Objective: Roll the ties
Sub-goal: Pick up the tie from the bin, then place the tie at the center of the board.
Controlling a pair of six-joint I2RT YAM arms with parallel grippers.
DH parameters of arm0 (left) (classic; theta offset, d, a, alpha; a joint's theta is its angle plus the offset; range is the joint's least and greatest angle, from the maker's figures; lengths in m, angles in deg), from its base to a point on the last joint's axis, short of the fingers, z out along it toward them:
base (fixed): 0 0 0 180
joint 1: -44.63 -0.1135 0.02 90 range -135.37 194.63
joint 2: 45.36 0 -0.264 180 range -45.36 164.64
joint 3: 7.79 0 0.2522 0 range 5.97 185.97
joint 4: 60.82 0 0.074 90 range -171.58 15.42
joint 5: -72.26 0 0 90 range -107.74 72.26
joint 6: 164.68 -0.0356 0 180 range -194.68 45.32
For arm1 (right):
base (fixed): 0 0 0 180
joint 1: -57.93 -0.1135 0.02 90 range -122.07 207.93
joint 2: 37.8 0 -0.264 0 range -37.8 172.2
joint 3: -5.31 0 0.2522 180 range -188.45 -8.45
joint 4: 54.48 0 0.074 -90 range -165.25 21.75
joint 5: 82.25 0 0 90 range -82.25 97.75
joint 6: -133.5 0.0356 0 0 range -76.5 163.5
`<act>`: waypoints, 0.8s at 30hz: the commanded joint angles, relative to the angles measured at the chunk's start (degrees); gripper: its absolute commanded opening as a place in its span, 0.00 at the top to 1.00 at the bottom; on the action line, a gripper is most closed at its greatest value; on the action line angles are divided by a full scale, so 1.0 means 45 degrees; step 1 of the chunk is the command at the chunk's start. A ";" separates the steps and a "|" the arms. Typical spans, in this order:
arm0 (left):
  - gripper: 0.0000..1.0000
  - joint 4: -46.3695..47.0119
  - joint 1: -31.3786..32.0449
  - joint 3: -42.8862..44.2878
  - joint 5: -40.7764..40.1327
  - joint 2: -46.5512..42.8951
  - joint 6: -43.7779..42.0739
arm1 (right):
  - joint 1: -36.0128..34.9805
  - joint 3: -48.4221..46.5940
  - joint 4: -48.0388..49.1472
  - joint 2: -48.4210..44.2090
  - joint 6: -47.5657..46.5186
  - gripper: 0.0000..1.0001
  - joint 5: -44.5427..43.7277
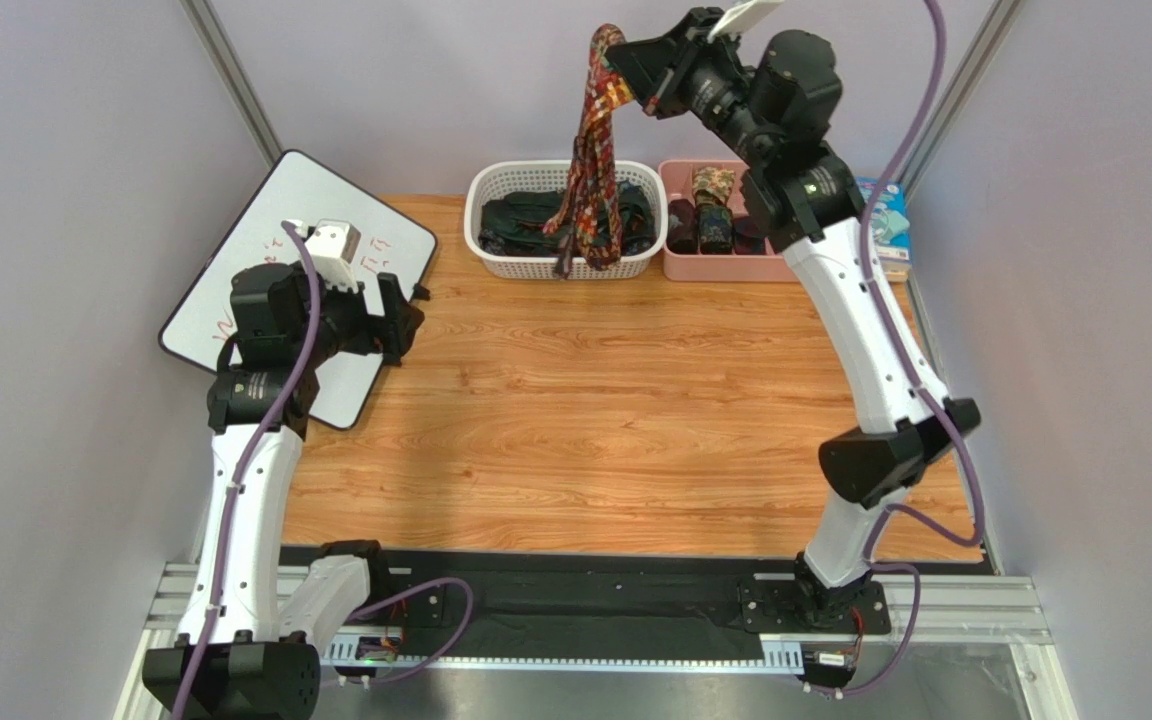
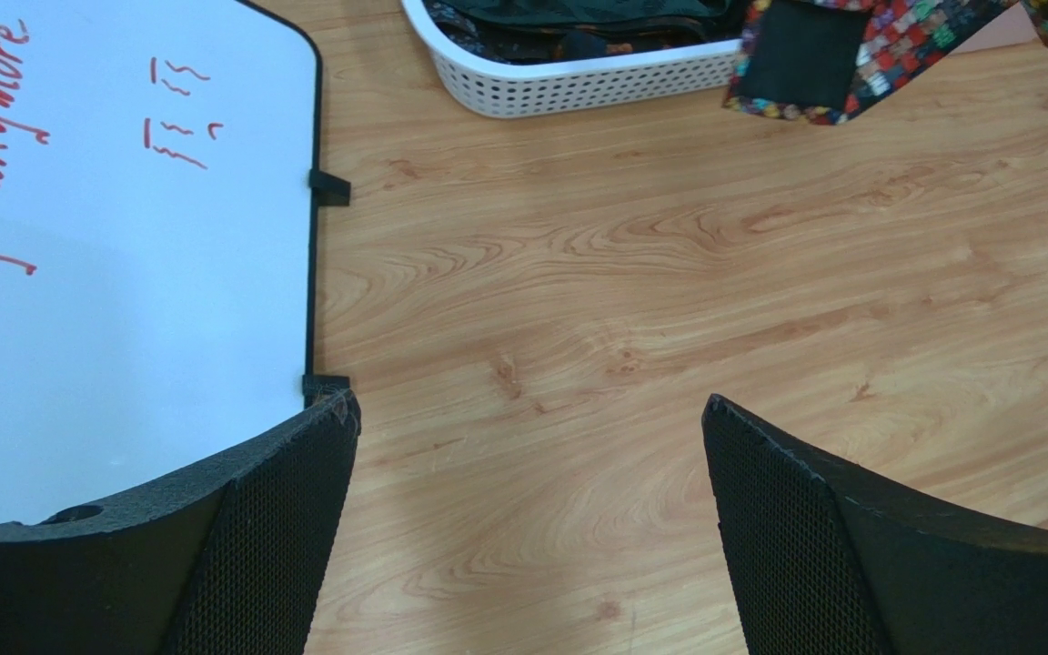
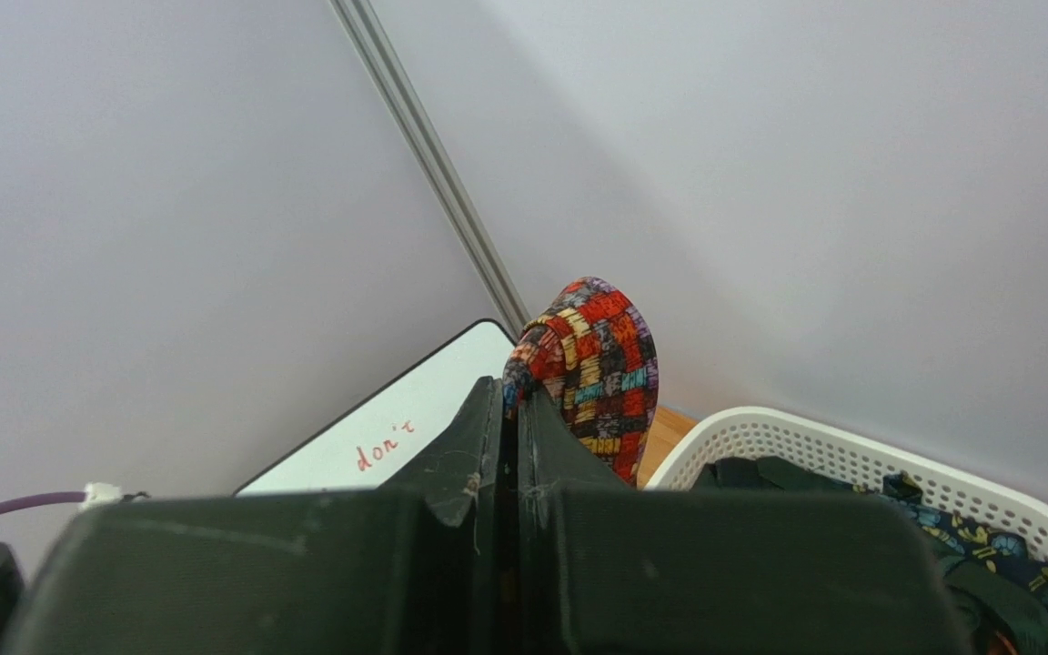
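High above the white basket (image 1: 495,255), my right gripper (image 1: 630,68) is shut on a red-orange patterned tie (image 1: 591,165). The tie hangs down in a long doubled strip, its lower end in front of the basket's near wall. In the right wrist view the tie (image 3: 601,369) folds over the tips of the closed fingers (image 3: 489,437). Its tail end (image 2: 885,48) shows at the top of the left wrist view. Dark ties (image 1: 522,218) lie in the white basket. My left gripper (image 1: 396,318) is open over bare wood beside the whiteboard, with nothing between its fingers (image 2: 270,532).
A pink bin (image 1: 680,264) at the back right holds rolled ties (image 1: 713,203). A whiteboard (image 1: 274,248) with red writing lies at the left edge of the wooden table (image 1: 612,420). Grey walls enclose the back and sides.
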 commanded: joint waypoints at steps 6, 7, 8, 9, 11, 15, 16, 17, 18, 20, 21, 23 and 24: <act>0.01 -0.0283 -0.0046 -0.0339 0.2508 -0.1062 -0.1620 | 0.0478 0.6416 -0.1705 -0.4663 -0.0295 1.00 -0.0083; 0.01 -0.0341 -0.0066 -0.0419 0.2723 -0.1140 -0.1915 | 0.0731 0.7526 -0.1705 -0.4977 -0.0412 1.00 0.0226; 0.00 -0.0496 -0.0046 -0.0477 0.2937 -0.1179 -0.2188 | 0.1198 0.7846 -0.1841 -0.5386 -0.0839 1.00 0.0442; 0.01 -0.0537 -0.0046 -0.0575 0.2920 -0.1199 -0.2443 | 0.1415 0.8043 -0.1958 -0.5506 -0.1133 1.00 0.0580; 0.00 -0.0615 -0.0066 -0.0615 0.2706 -0.1238 -0.2815 | 0.2290 0.8221 -0.2057 -0.5644 -0.1989 1.00 0.1241; 0.00 -0.0771 -0.0046 -0.0517 0.2647 -0.1374 -0.2953 | 0.3622 0.7111 -0.2193 -0.5061 -0.3808 1.00 0.5193; 0.00 -0.0733 -0.0066 -0.0517 0.2589 -0.1452 -0.2914 | 0.3702 0.6102 -0.2464 -0.4826 -0.4256 1.00 0.5887; 0.00 -0.0713 -0.0027 -0.0536 0.2530 -0.1511 -0.2837 | 0.3702 0.5647 -0.3221 -0.4592 -0.5189 1.00 0.6706; 0.01 -0.0732 -0.0046 -0.0517 0.2471 -0.1531 -0.2797 | 0.3683 0.5236 -0.3577 -0.4087 -0.5604 1.00 0.8570; 0.00 -0.0849 -0.0046 -0.0459 0.2257 -0.1511 -0.2506 | 0.3236 0.3874 -0.5325 -0.3538 -0.6774 1.00 0.9639; 0.00 -0.0908 -0.0066 -0.0381 0.2198 -0.1492 -0.2388 | 0.2924 0.3324 -0.6266 -0.3032 -0.8463 1.00 1.0340; 0.01 -0.0986 -0.0066 -0.0322 0.2022 -0.1492 -0.1883 | 0.1695 0.2250 -0.9099 -0.2561 -1.0579 1.00 1.0464; 0.00 -0.0967 -0.0104 -0.0302 0.1925 -0.1511 -0.1743 | 0.1207 0.2186 -0.9823 -0.2268 -1.2426 1.00 1.0077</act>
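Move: The right gripper already holds the plaid tie high up; the open middle of the table lies about 13 cm back from it, 4 cm to its left and some 53 cm below. The white basket's middle is some 22 cm ahead, 5 cm left and 49 cm below; the pink box is as far ahead, but 23 cm right and 50 cm down. From the left hand the table's middle is level ahead, about 27 cm right and 27 cm below. Keep the plaid tie pinched in the right gripper; draw it back, then swing it down about 16 cm and right, easing up and left again at the end while still drawing back. Swing the fingers round to point mostly left and just below level. Ease the open left hand back about 4 cm and slightly right, turning it clockwise. ##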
